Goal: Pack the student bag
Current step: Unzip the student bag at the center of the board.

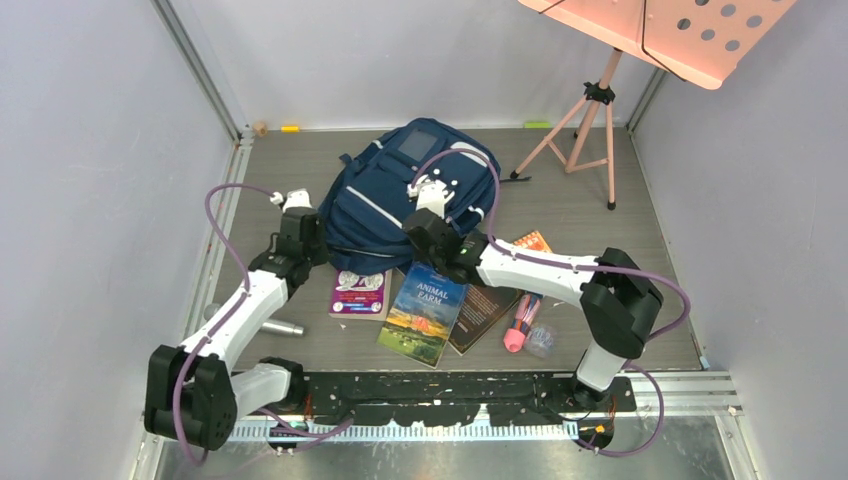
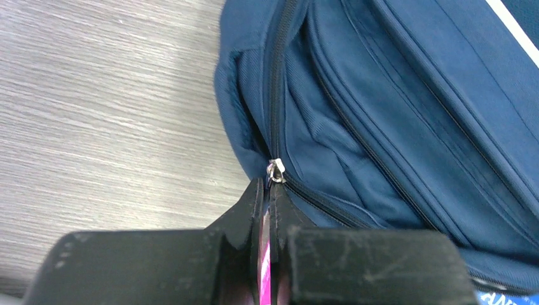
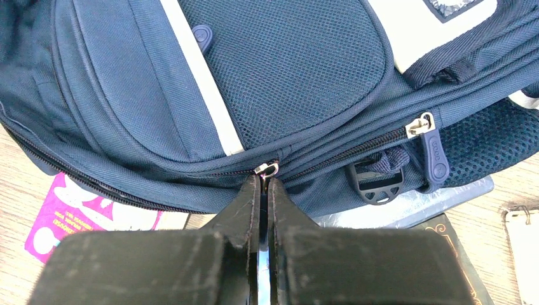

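Note:
The student bag [image 1: 385, 195] is navy with pale stripes and lies on the grey floor between both arms. My left gripper [image 1: 320, 240] is at its left edge. In the left wrist view this gripper [image 2: 267, 184] is shut on a small metal zipper pull [image 2: 275, 171] at the corner of a closed dark zip. My right gripper [image 1: 428, 228] is over the bag's near right part. In the right wrist view it [image 3: 264, 179] is shut on another metal zipper pull [image 3: 267, 169], below the mesh front pocket [image 3: 299, 70]. A second slider with a blue rubber tab [image 3: 432, 143] sits further right.
Books lie against the bag's near side: a purple one [image 1: 360, 293], "Animal Farm" [image 1: 425, 312], a dark one [image 1: 485, 305] and an orange one [image 1: 533, 241]. A pink bottle [image 1: 520, 325] and a metal cylinder [image 1: 275, 326] lie nearby. A pink music stand [image 1: 600, 110] stands back right.

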### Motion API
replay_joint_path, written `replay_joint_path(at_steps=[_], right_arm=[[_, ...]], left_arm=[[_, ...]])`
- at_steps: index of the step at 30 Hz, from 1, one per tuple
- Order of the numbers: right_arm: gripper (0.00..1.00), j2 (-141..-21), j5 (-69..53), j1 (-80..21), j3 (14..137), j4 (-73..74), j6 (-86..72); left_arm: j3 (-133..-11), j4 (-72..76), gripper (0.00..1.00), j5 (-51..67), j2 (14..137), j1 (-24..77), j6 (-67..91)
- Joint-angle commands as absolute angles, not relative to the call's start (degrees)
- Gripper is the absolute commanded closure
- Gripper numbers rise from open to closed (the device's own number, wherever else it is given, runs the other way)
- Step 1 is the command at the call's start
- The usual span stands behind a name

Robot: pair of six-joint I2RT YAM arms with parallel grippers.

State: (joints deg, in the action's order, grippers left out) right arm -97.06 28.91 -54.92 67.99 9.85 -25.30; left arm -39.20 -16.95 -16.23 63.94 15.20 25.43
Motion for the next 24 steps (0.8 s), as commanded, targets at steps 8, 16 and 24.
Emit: replay_joint_path(at_steps=[8,16,24], right_arm=[[1.00,-89.94,30.51,-52.55,65.52,11.65,-21.19],[0.37,-85.19,14.95,-52.89,66.13,5.76,-12.75],[0.26,-93.32,-2.86,-52.91,76.32,5.66,-8.95]], left_arm=[[-41.77,-6.68,1.00,-13.32,68.05,4.75,20.86],[-34.89,-0.63,1.00,-1.96,61.02,4.75,23.62],[-35.86,-5.22,1.00,-2.32,60.70,4.77,23.81]])
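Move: The left hand's shut fingers already hold a metal zip pull at the bag's near left corner. The bag's left side, along which that zip runs, begins there, its middle about 6 cm straight ahead. The purple book lies roughly 8 cm back and 7 cm right of this hand, 8 cm below. The right hand pinches another zip pull on the bag's front edge, with a third metal slider some 8 cm to its right and 3 cm ahead. From this hand the Animal Farm book is about 13 cm back, 3 cm right and 11 cm below. Keeping its pinch on the zip pull, the left hand draws it about 3 cm forward and slightly left along the bag's near left corner, then eases up a little over 1 cm, tipping slightly. The right hand first lifts slightly with its pull still pinched, then opens wide, lets go of the pull and rises clear of the bag's front edge to some 7 cm above its start, drifting back and, at the end, left towards the left hand, while turning about 20 degrees counter-clockwise. ##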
